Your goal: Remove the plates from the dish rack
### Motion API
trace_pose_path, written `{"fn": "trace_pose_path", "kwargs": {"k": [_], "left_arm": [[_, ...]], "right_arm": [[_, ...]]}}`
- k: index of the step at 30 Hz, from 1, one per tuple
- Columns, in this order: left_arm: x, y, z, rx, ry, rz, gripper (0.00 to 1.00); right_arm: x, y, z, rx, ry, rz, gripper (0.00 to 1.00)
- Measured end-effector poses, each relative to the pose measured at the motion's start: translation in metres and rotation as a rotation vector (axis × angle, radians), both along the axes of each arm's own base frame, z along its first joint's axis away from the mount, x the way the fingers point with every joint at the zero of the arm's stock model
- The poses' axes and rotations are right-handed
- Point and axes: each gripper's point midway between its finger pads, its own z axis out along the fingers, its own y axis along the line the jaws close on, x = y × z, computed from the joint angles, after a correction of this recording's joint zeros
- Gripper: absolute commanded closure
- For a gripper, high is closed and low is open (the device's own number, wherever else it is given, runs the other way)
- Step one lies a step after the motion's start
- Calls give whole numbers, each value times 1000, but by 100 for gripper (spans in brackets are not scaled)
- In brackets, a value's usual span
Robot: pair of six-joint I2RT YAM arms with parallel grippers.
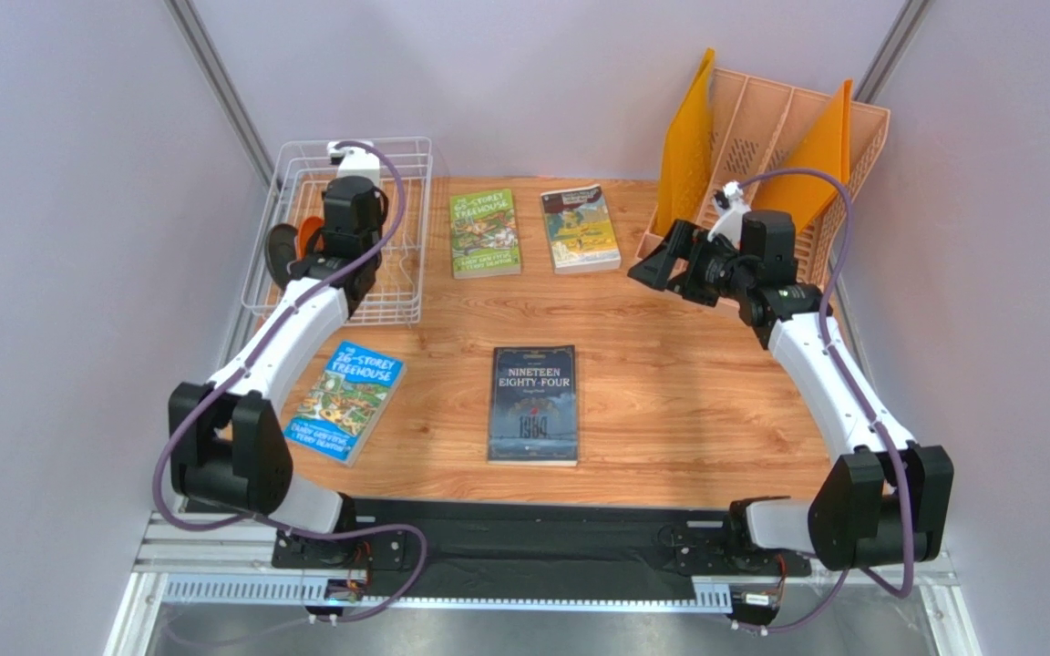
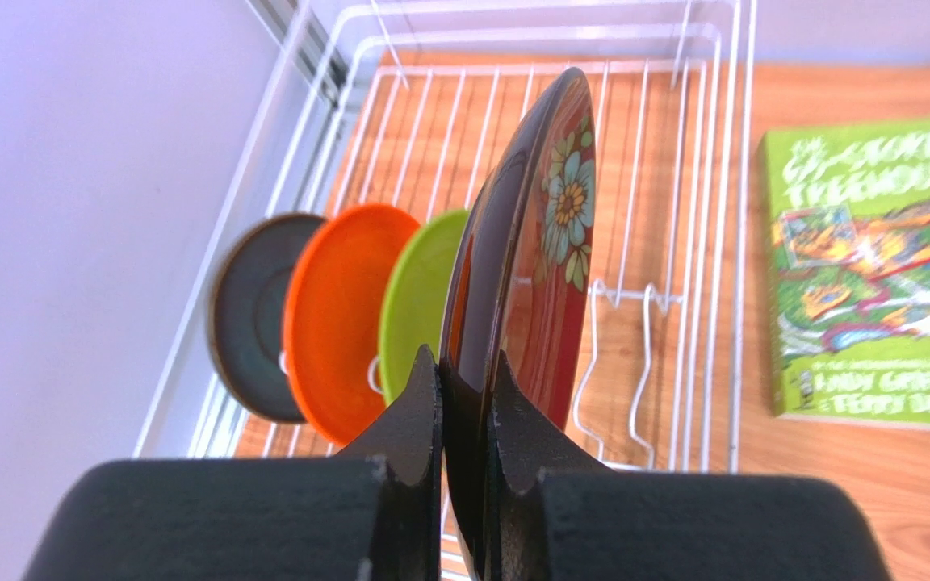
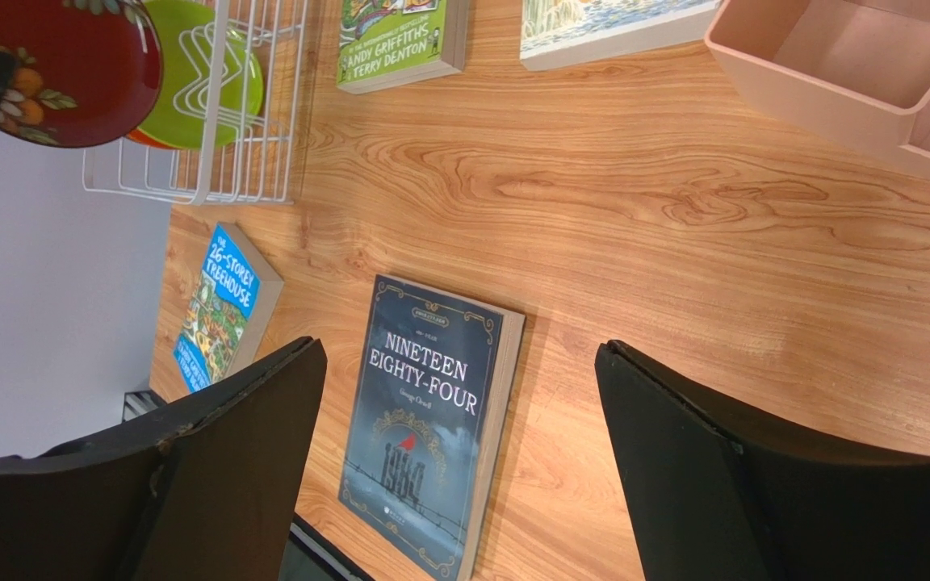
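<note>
The white wire dish rack (image 1: 416,233) stands at the table's far left. In the left wrist view four plates stand on edge over the rack (image 2: 725,242): dark teal-grey (image 2: 252,315), orange (image 2: 343,315), lime green (image 2: 415,303) and, nearest, dark red with flowers (image 2: 543,242). My left gripper (image 2: 468,375) is shut on the red plate's rim, one finger on each face. From the top view it (image 1: 339,253) is up above the rack. My right gripper (image 1: 647,267) hangs open over the table's right half, nothing between its fingers (image 3: 252,460). The red plate (image 3: 70,61) shows in the right wrist view's top left corner.
Four books lie flat on the wood: a green one (image 1: 484,233) beside the rack, a yellow one (image 1: 580,228), a dark Nineteen Eighty-Four (image 1: 533,405) in the middle, and a blue one (image 1: 346,399) at front left. A peach organizer with orange dividers (image 1: 777,137) stands at the back right.
</note>
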Motion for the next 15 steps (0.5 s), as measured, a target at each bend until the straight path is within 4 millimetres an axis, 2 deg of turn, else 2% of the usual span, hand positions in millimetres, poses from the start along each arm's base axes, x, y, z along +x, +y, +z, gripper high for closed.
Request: {"fn": "trace_pose_path", "kwargs": {"k": [5,9,12,15], "left_arm": [[-19,-8,42,-63,-53,-49,100],[-46,-38,62,-213,-82,-200,100],[-71,-73,64,-386,-97,-355,100],[-86,-106,49,-550,-70,-477,100]], "right_arm": [[-5,4,8,3,-23,14,10],[-13,10,12,2,-43,36,10],[-22,15,11,3,-46,55,11],[-32,19,7,9,-44,75,11]]}}
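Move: My left hand already holds the red plate, clear of the other plates. The open right gripper it heads towards is some 45 cm to its right and 11 cm nearer me, at about the same height. Beneath my left hand, the green plate is 6 cm to the left, 2 cm ahead and 16 cm down; the green book is about 19 cm right, 9 cm ahead and 23 cm down. From my right hand the red plate is roughly 44 cm left and 15 cm ahead. I keep the red plate pinched in my left hand, lift it another 6 cm and swing it about 10 cm right and 9 cm back towards my right hand, past the rack's right side. The wrist turns clockwise some 30 degrees and rolls so its left side dips. My right hand, still wide open, draws back about 3 cm and slightly left. ##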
